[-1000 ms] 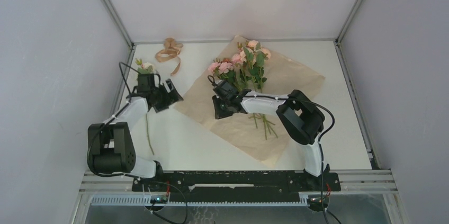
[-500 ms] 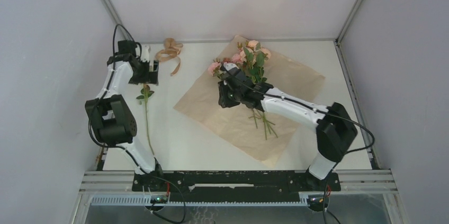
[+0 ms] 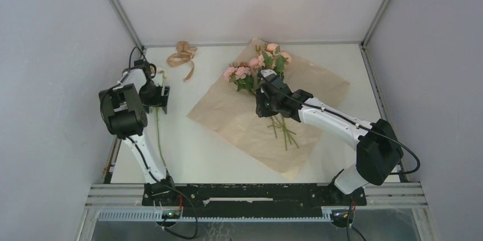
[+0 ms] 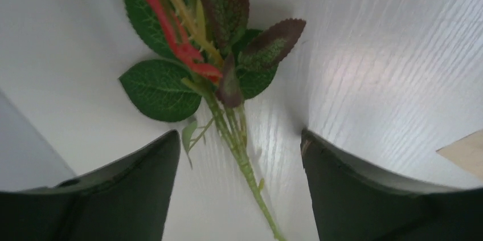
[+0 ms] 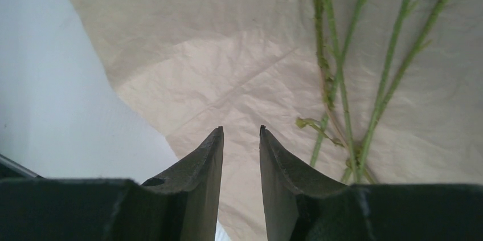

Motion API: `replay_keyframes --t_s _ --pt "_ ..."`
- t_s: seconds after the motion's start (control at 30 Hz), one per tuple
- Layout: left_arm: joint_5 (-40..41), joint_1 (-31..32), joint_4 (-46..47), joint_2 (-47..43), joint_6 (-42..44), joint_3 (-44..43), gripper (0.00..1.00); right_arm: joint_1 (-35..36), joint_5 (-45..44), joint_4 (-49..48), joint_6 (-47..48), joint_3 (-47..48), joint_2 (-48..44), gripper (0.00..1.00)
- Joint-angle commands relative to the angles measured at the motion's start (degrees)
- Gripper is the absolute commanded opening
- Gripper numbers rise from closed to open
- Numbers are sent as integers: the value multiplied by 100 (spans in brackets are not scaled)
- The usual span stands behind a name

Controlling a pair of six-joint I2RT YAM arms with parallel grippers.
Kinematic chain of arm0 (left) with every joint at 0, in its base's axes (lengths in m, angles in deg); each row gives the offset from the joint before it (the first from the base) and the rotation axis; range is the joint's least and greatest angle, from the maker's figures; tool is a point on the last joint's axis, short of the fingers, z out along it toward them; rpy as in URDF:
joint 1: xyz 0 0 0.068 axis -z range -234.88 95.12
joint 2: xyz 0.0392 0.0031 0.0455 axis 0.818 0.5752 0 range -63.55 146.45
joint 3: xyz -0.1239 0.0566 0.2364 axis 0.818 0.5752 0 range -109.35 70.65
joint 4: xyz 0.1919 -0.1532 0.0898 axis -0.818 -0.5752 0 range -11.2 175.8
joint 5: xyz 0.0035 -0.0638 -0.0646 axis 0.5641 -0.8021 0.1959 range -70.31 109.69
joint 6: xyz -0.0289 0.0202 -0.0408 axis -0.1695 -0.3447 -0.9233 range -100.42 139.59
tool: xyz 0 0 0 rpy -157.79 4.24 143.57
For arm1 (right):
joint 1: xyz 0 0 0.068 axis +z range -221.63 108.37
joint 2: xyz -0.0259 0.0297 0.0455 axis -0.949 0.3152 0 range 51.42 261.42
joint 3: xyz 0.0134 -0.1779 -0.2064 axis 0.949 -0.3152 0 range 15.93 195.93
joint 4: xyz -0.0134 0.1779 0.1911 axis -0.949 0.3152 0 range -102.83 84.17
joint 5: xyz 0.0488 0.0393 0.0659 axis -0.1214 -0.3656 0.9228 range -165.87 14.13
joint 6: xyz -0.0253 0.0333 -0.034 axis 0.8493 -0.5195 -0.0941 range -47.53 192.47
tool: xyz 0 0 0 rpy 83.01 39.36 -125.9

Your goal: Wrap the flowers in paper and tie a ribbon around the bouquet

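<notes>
The flowers [image 3: 259, 65] lie on the orange-tan paper [image 3: 319, 84], blooms toward the back, stems [image 5: 342, 81] fanning to the front. My right gripper [image 3: 262, 110] hovers over the paper just left of the stems; its jaws [image 5: 240, 129] stand a narrow gap apart with nothing between them. A single stem [image 3: 158, 135] lies on the table at the left. My left gripper [image 3: 155, 99] is low over it, wide open [image 4: 240, 135], straddling the stem [image 4: 246, 167] without touching it, with green leaves [image 4: 159, 84] ahead. The ribbon [image 3: 182, 56] is curled at the back left.
White walls close in the table; a metal frame post [image 3: 117, 7] runs along the back left corner. The paper's corner [image 4: 464, 152] shows at the edge of the left wrist view. White tabletop [image 5: 51, 93] lies left of the paper.
My left arm came from the back left corner down over the lone stem. My right gripper moved right across the paper toward the stems and its jaws parted slightly.
</notes>
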Motion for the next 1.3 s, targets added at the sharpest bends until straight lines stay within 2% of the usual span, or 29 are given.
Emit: replay_keyframes --t_s 0.0,0.07,0.13,0.23,0.37,0.6,0.7,0.73,0.83,0.93,1.03,1.13,1.27 --pt "269 22 -276 239 117 -457 78 -176 -147 49 181 29 -422 38" --pt "314 40 -470 350 119 -621 67 -241 -153 60 169 26 -505 38" --pt "307 60 -560 386 178 -665 50 -301 -168 83 172 25 -593 38" --pt "102 47 -650 334 242 -593 2 -383 -188 135 164 27 -749 38" --pt "-693 -164 -489 -316 -73 -458 0 -433 -318 316 193 27 -1015 38" --pt "-2246 -706 -252 -2503 -929 -686 0 -402 -190 295 471 -230 -1904 39" --pt "-3818 -638 -96 -3171 -1654 -813 0 -372 434 -126 647 -322 -2363 40" --pt "-4627 -561 92 -3342 -2040 -812 0 -351 760 -325 691 -326 -2483 41" --pt "-5747 -32 1404 -3836 -3469 -549 0 -167 1689 -1110 782 -319 -2683 47" --pt "-6058 850 2371 -4143 -4600 -306 0 91 2187 -2132 696 -321 -2689 60" --pt "-6020 1756 2472 -4235 -4878 -365 0 295 2140 -2989 421 -318 -2524 71" --pt "-5720 2506 2552 -4358 -4892 -344 0 418 2090 -3483 60 -232 -2256 75" --pt "-5510 3132 2609 -4363 -4792 -294 0 635 2025 -3731 6 -102 -1903 77"
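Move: The white flower's stem lies right under the open left fingers, about 2 cm down, with its head some 14 cm ahead. From the left hand, the ribbon is about 23 cm ahead and 7 cm right, and the bouquet's heads on the paper are some 17 cm ahead and 41 cm right. From the right hand, that stem is roughly 43 cm left, 5 cm ahead and 12 cm below; the crossed stems are about 7 cm right, 2 cm back and 12 cm below. Shut the left fingers on the stem just below the leaves, lift it about 40 cm, and sweep it some 33 cm right towards the paper, drawing back a little late on and swinging the fingers from down to level, pointing right. Raise the right gripper about 22 cm, first drifting right, then swinging left and back, its fingers tipping up leftwards and opening wider towards the flower. ##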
